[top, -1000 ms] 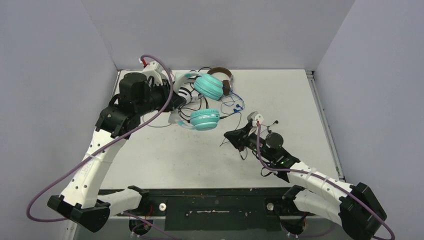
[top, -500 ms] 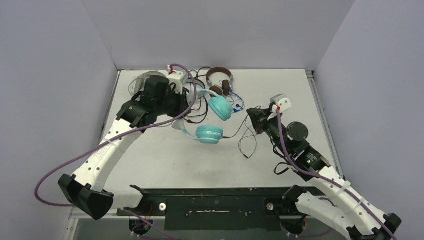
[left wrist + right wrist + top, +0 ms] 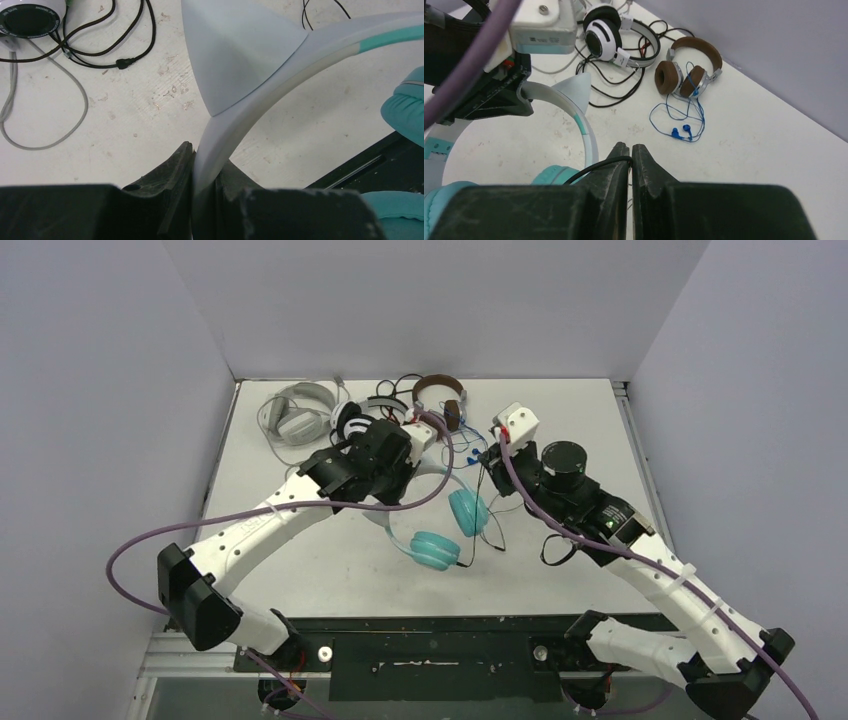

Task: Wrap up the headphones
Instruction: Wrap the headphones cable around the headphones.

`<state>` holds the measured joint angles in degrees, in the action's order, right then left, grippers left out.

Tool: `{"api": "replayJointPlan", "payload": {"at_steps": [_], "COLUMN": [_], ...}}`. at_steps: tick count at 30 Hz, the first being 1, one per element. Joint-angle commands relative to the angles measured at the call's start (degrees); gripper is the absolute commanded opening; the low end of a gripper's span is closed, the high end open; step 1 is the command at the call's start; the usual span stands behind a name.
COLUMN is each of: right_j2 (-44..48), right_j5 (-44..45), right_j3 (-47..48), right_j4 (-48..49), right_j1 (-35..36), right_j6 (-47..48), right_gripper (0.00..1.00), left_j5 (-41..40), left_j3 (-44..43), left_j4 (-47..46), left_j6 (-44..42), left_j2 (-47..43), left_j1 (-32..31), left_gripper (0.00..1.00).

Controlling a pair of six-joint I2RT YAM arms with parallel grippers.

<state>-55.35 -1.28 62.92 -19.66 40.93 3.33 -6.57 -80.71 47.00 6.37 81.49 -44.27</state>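
The light teal headphones hang from their white band (image 3: 260, 95), and my left gripper (image 3: 205, 157) is shut on that band. In the top view the left gripper (image 3: 412, 465) is above the table's middle, with the teal ear cups (image 3: 467, 512) dangling below and to the right of it. My right gripper (image 3: 630, 149) is shut on the thin black cable (image 3: 599, 167) that runs from a teal cup (image 3: 554, 175). From above, the right gripper (image 3: 490, 455) is just right of the left one. The cable's slack (image 3: 497, 540) loops down to the table.
At the back of the table lie the brown headphones (image 3: 689, 65) with a loose blue cable (image 3: 679, 120), the black-and-white headphones (image 3: 609, 35) with tangled black cable, and the pale grey headphones (image 3: 295, 415). A grey cable (image 3: 45, 125) curls on the table.
My left arm has carried the teal headphones from the back left towards the table's middle. My right gripper has closed on the black cable and moved from the middle up to the back right.
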Motion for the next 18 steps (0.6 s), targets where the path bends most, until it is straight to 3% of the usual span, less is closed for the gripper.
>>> {"api": "replayJointPlan", "payload": {"at_steps": [1,11,18], "right_j2": [-2.81,-6.44,-3.38], "right_j5": [2.65,10.61,11.38], "right_j3": [4.49,4.85,-1.37], "right_j4": [-4.9,-3.64,3.2], "right_j1": [2.56,5.85,4.44], "right_j6": [2.48,-1.3,-3.33], "right_gripper": [0.0,0.0,0.0], "left_j5": [-4.2,-6.97,3.81], "left_j3": [-3.32,-4.26,3.38], "left_j4": [-1.89,-7.43,-19.64], "left_j6": [-0.73,1.42,1.07], "left_j2": [1.3,5.24,-0.87], "left_j1": [-3.03,-8.11,-9.07], "left_gripper": [0.0,0.0,0.0]}}
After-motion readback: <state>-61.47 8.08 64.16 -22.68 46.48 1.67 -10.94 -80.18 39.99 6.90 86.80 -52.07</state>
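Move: My right fingers already pinch the black cable. The headphones' teal ear cups hang about 4 cm back, 4 cm to the left and 17 cm below them. My left hand already holds the headband, with the cups roughly 10 cm to its right, 4 cm back and 7 cm lower. From my right hand, the blue cable lies on the table about 23 cm ahead, 0 cm sideways, and the brown headphones some 36 cm ahead, 6 cm left, both roughly 31 cm down. I carry the headphones with my left hand about 5 cm to the right, sinking 2 cm early on, so that the cups pass below my right hand. Meanwhile my right hand, still pinching the cable, sinks about 4 cm and edges 2 cm left towards my left hand, then all but stops, its fingers tipping slightly down. Both grips stay shut. ##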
